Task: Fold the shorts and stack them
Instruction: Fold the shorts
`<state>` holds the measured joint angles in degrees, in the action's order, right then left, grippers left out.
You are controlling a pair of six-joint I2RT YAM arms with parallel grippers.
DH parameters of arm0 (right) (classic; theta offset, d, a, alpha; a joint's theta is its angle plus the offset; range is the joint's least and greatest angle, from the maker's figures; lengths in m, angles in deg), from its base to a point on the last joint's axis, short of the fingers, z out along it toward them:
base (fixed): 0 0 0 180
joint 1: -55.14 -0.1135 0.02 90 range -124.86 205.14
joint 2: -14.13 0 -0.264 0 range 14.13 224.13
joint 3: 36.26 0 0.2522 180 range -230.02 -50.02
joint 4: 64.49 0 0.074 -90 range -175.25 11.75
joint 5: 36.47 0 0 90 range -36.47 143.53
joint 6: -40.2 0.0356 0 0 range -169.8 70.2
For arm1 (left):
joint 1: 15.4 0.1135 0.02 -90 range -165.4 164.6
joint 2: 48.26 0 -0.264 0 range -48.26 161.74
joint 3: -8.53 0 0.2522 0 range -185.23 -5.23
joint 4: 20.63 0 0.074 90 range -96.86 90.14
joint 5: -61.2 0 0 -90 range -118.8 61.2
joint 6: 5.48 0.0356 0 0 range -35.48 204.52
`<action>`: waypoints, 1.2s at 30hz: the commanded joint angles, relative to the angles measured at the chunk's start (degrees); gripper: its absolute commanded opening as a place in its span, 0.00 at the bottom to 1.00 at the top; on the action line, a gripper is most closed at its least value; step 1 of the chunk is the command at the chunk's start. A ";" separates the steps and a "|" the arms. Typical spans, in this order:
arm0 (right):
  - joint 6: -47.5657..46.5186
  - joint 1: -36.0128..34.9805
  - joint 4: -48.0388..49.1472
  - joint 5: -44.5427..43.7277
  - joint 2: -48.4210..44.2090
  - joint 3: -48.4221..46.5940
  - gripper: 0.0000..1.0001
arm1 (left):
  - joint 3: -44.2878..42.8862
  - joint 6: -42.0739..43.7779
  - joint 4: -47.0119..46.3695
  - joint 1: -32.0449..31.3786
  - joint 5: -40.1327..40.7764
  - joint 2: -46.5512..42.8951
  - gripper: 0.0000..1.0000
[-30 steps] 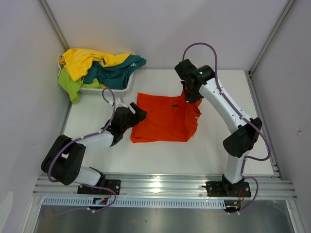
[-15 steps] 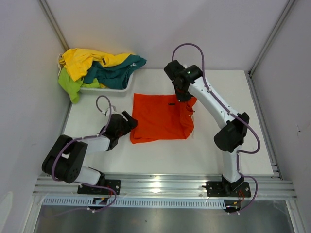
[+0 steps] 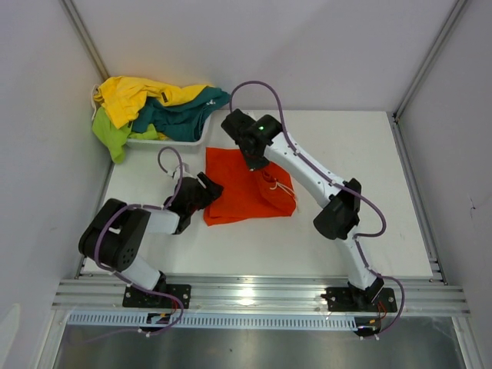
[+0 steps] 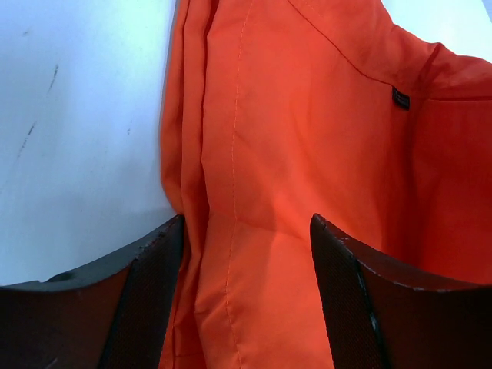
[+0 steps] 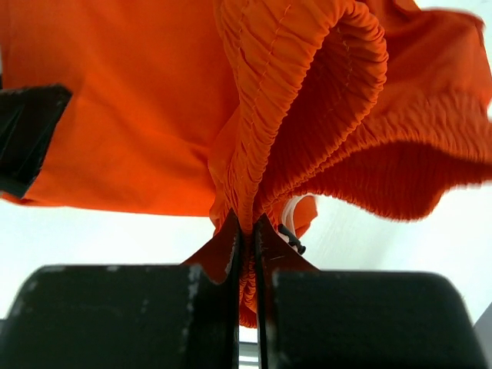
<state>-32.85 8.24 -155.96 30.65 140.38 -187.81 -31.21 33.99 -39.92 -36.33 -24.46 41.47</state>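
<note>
The orange shorts (image 3: 244, 194) lie on the white table, partly folded over. My right gripper (image 3: 250, 157) is shut on their gathered elastic waistband (image 5: 261, 146) and holds it lifted above the far part of the cloth. The white drawstring (image 5: 289, 217) hangs beside the jaws of my right gripper (image 5: 247, 231). My left gripper (image 3: 209, 192) is open at the shorts' left edge. In the left wrist view the left gripper (image 4: 246, 257) has orange fabric (image 4: 307, 154) lying between its fingertips (image 4: 150, 277). Yellow (image 3: 127, 96), teal (image 3: 181, 113) and lime-green (image 3: 110, 132) shorts are piled in the basket.
The white plastic basket (image 3: 192, 141) stands at the table's far left corner, cloth spilling over its rim. Grey walls and metal frame posts close in the table on the left, back and right. A rail runs along the near edge.
My right gripper has carried the waistband from the right side leftward across the shorts, folding the cloth over itself. My left gripper has stayed at the left edge.
</note>
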 commanded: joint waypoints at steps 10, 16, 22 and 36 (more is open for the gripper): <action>-2.45 -3.82 5.55 7.84 3.02 -3.09 0.04 | 2.16 0.78 4.05 -0.61 -1.44 3.17 0.68; -4.73 -5.66 10.03 10.57 5.75 -3.00 0.04 | 2.33 1.30 4.32 -0.96 -1.35 3.34 0.67; -6.31 -6.28 14.25 13.03 7.77 -3.36 0.06 | 2.77 1.30 3.70 -1.22 -1.44 3.87 0.67; -8.07 -7.69 26.91 16.63 7.87 0.68 0.50 | 4.53 1.22 1.68 -1.48 -1.53 5.28 0.65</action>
<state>-39.77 1.77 -135.90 45.93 150.44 -188.01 -29.50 34.02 -46.24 -37.01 -24.99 43.84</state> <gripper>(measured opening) 0.385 0.654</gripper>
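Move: The shorts' left edge, where the held waistband is being taken, lies about 13 cm to the right hand's left, level with it fore and aft, and some 18 cm below. The left gripper stands there too, about 11 cm left, 1 cm back and 16 cm down; the clothes bin is roughly 20 cm ahead, 25 cm left and 12 cm lower. From the left hand that edge is about 2 cm left and 2 cm below. The shorts' waistband, already pinched in the right gripper, is carried about 14 cm left over the flat part towards the left gripper, sinking some 6 cm from midway on while the hand turns about 20 degrees counter-clockwise and its left side rises; only at the very end do the right fingers start to open. The left hand stays low at the left edge, fingers spread around the cloth. ##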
